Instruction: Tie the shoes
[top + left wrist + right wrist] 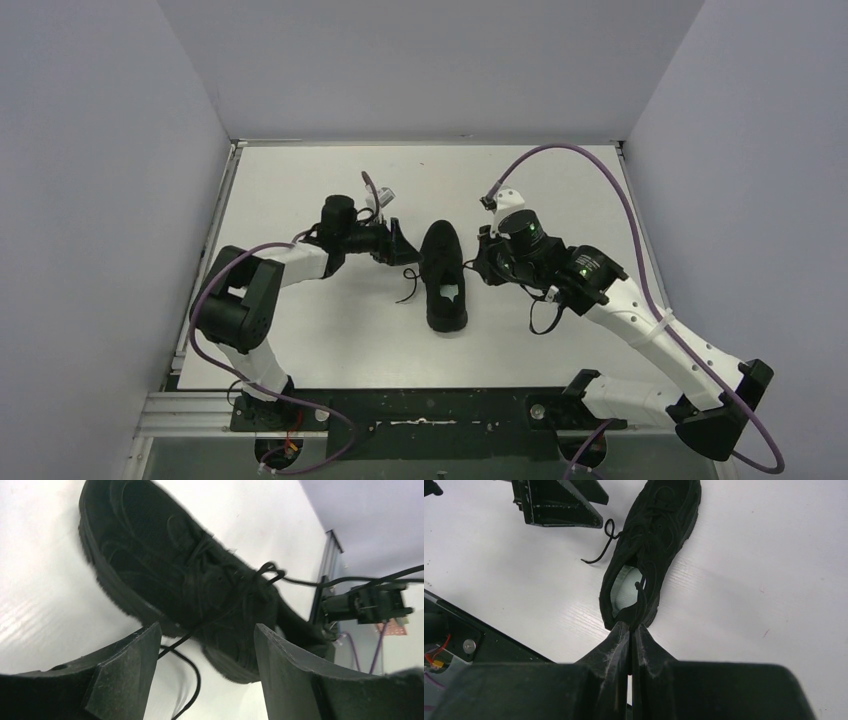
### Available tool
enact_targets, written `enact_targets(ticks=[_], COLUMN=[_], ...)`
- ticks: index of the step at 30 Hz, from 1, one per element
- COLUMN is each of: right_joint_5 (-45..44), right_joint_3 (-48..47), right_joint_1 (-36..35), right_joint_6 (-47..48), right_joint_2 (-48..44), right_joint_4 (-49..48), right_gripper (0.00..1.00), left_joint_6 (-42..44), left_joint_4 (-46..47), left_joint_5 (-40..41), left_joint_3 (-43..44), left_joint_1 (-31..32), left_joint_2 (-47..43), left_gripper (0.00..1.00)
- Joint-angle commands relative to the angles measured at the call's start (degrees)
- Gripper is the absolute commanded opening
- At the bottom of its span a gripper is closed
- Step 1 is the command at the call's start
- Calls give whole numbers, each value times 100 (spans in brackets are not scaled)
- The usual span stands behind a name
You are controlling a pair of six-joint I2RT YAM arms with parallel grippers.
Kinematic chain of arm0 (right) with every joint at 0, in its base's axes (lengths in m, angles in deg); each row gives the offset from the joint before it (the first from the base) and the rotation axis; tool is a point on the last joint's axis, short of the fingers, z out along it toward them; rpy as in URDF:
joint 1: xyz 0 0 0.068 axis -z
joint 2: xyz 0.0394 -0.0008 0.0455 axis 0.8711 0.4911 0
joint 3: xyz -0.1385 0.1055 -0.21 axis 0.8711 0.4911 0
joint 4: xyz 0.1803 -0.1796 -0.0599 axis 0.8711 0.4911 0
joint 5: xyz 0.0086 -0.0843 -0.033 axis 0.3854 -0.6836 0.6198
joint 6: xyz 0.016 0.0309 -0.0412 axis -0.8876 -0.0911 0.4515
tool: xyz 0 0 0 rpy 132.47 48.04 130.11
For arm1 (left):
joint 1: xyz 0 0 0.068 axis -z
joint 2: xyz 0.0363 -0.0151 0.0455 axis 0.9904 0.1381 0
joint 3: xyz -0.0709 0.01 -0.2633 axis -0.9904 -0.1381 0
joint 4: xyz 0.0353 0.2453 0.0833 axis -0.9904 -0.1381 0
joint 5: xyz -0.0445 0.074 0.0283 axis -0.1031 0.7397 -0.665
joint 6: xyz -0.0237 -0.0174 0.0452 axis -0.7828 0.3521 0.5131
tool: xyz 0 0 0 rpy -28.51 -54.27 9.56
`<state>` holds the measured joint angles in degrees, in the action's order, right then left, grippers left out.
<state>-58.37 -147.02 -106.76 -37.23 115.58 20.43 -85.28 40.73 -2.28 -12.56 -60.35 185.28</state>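
The black shoe [443, 278] lies flat mid-table with its toe pointing away, and a white patch [624, 582] shows inside its opening. My left gripper [396, 243] sits just left of the shoe's laced part, open. In the left wrist view its fingers [130, 665] stand wide apart, with part of the shoe and a loose lace [194, 672] showing between them. My right gripper [631, 627] is on the shoe's right side, shut on a thin black lace [640, 600] that runs up from the shoe's opening into the fingertips.
The loose lace end [408, 285] curls on the white table [300, 200] left of the shoe. Grey walls close in the table on three sides. A black rail [420, 410] with the arm bases runs along the near edge.
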Motion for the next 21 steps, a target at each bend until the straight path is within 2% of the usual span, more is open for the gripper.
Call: enact_targets(ticks=[1, 4, 8, 12, 16, 18, 20, 21], right_joint_5=[-93, -24, 0, -138, -358, -399, -539, -664], right_joint_3=[-121, -189, -210, -160, -203, -321, -422, -464], right_joint_1=[212, 342, 352, 363, 427, 596, 787, 988], right_joint_6=[47, 221, 252, 81, -44, 2, 116, 148], right_joint_2=[-7, 54, 104, 63, 54, 155, 273, 362], right_joint_4=[-68, 7, -18, -50, 122, 332, 544, 669], right_gripper=[0, 0, 0, 0, 0, 0, 0, 0], left_joint_6=[1391, 1908, 1875, 1780, 1972, 2118, 2177, 2120], left_joint_4=[-1372, -2136, -2757, -2766, -3632, -3896, -4262, -4487], left_joint_5=[531, 1262, 2023, 2371, 3085, 3325, 3609, 3762], left_joint_3=[224, 410, 400, 254, 515, 524, 540, 562], left_joint_1=[156, 498, 865, 1100, 1125, 1124, 1114, 1104], left_joint_2=[75, 67, 117, 95, 199, 82, -130, -381], left_gripper=[66, 66, 66, 65, 43, 27, 5, 0])
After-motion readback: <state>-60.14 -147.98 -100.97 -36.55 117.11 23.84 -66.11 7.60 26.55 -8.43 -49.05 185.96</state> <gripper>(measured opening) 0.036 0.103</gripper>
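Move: The loose left lace tail lies some 5 cm back, 2 cm left and 10 cm below the open left hand. Its small loop is straight below at about the same depth, and the shoe's middle is roughly 7 cm right, 1 cm back and 6 cm down. From the right hand, already holding the other lace, that tail is about 15 cm left, 5 cm ahead and 22 cm below; the shoe's middle is 6 cm left, 8 cm ahead, 17 cm down. Down by about 10 cm and back some 4 cm goes the left hand beside the shoe, its fingers tipping about 35 degrees further down; near the table it eases left and shuts on the lace tail behind the loop. The right hand, still pinching its lace, draws off rightward and a little forward, away from the shoe. ##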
